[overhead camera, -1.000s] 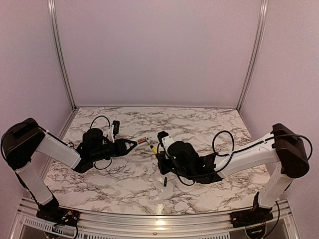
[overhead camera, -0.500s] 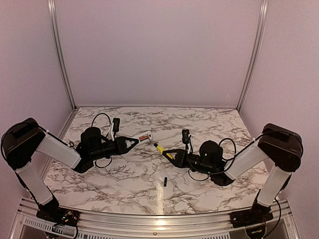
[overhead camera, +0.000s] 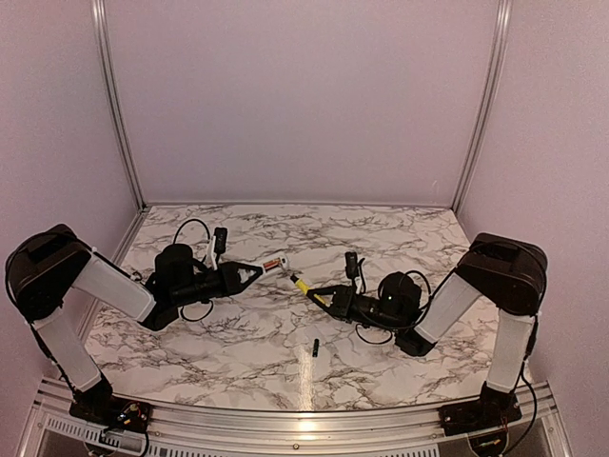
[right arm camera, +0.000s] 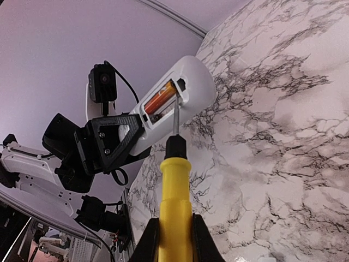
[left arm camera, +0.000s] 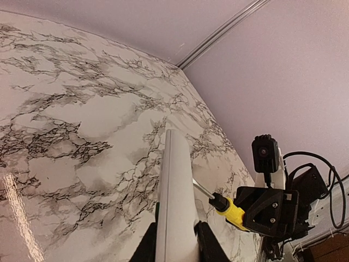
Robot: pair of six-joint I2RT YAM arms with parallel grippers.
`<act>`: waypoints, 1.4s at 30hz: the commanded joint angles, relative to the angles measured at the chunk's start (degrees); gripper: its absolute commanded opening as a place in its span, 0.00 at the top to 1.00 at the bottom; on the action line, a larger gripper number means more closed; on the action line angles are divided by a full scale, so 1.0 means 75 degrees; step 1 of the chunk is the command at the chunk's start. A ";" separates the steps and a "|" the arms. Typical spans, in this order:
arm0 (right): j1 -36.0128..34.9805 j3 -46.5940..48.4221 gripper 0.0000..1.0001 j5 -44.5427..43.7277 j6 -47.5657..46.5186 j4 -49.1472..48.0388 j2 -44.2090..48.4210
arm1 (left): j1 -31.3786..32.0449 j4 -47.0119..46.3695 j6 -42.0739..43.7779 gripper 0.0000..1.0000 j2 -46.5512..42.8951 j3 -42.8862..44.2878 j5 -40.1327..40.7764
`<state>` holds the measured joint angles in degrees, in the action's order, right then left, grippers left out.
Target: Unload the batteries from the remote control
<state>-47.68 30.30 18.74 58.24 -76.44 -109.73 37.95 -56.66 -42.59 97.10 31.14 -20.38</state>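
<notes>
My left gripper is shut on the white remote control and holds it above the table, its far end toward the right arm. In the right wrist view the remote's open compartment shows an orange-red battery inside. My right gripper is shut on a yellow-handled screwdriver; its metal tip reaches the compartment's edge. The left wrist view shows the remote's plain side and the screwdriver behind it. A dark battery lies on the table near the front middle.
The marble table has a metal rail along its front edge. Pale walls close in the back and sides. Cables loop from both wrists over the table.
My right arm has turned its gripper nearly in place, holding the screwdriver's tip up to the remote. My left gripper has held the remote nearly still. The dark battery has not moved.
</notes>
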 commanded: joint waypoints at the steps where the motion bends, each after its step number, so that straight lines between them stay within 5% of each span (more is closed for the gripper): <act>1: -0.0118 0.0731 1.00 0.0808 -0.0009 -0.1409 -0.0298 | 0.0342 -0.0451 -0.0133 1.00 0.0038 0.0231 -0.1463; 19: -0.0752 0.1587 1.00 -0.1183 -0.2943 0.2868 0.0765 | 0.0342 -0.0375 -0.0281 1.00 0.0143 0.0325 -0.1546; 42: -0.2660 0.5173 1.00 -0.6472 -0.7391 0.8509 0.0187 | 0.0342 -0.0110 -0.0291 1.00 0.0349 0.0548 -0.1639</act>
<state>-65.14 61.58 -29.26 13.67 -15.49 -106.13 35.92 -55.64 -44.84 99.33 32.86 -13.78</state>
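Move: The remote's bay with the orange battery lies about 10 cm left and 7 cm ahead of the right hand, roughly 1 cm above its level, with the tip of the held screwdriver already in it. A loose dark battery lies on the table, some 8 cm back from that hand, 1 cm left and 11 cm below. From the left hand, which grips the remote, the orange battery is about 6 cm right and 3 cm ahead, near level. Leftward and somewhat forward, about 6 cm in all, the right hand carries the screwdriver round its tip, rolling strongly while its fingers swing from pointing mostly left to forward-left and dip some 20 degrees; the tip stays at the battery's end in the bay. The left hand keeps its grip and takes the remote forward and a little left, turning it slightly counter-clockwise. ##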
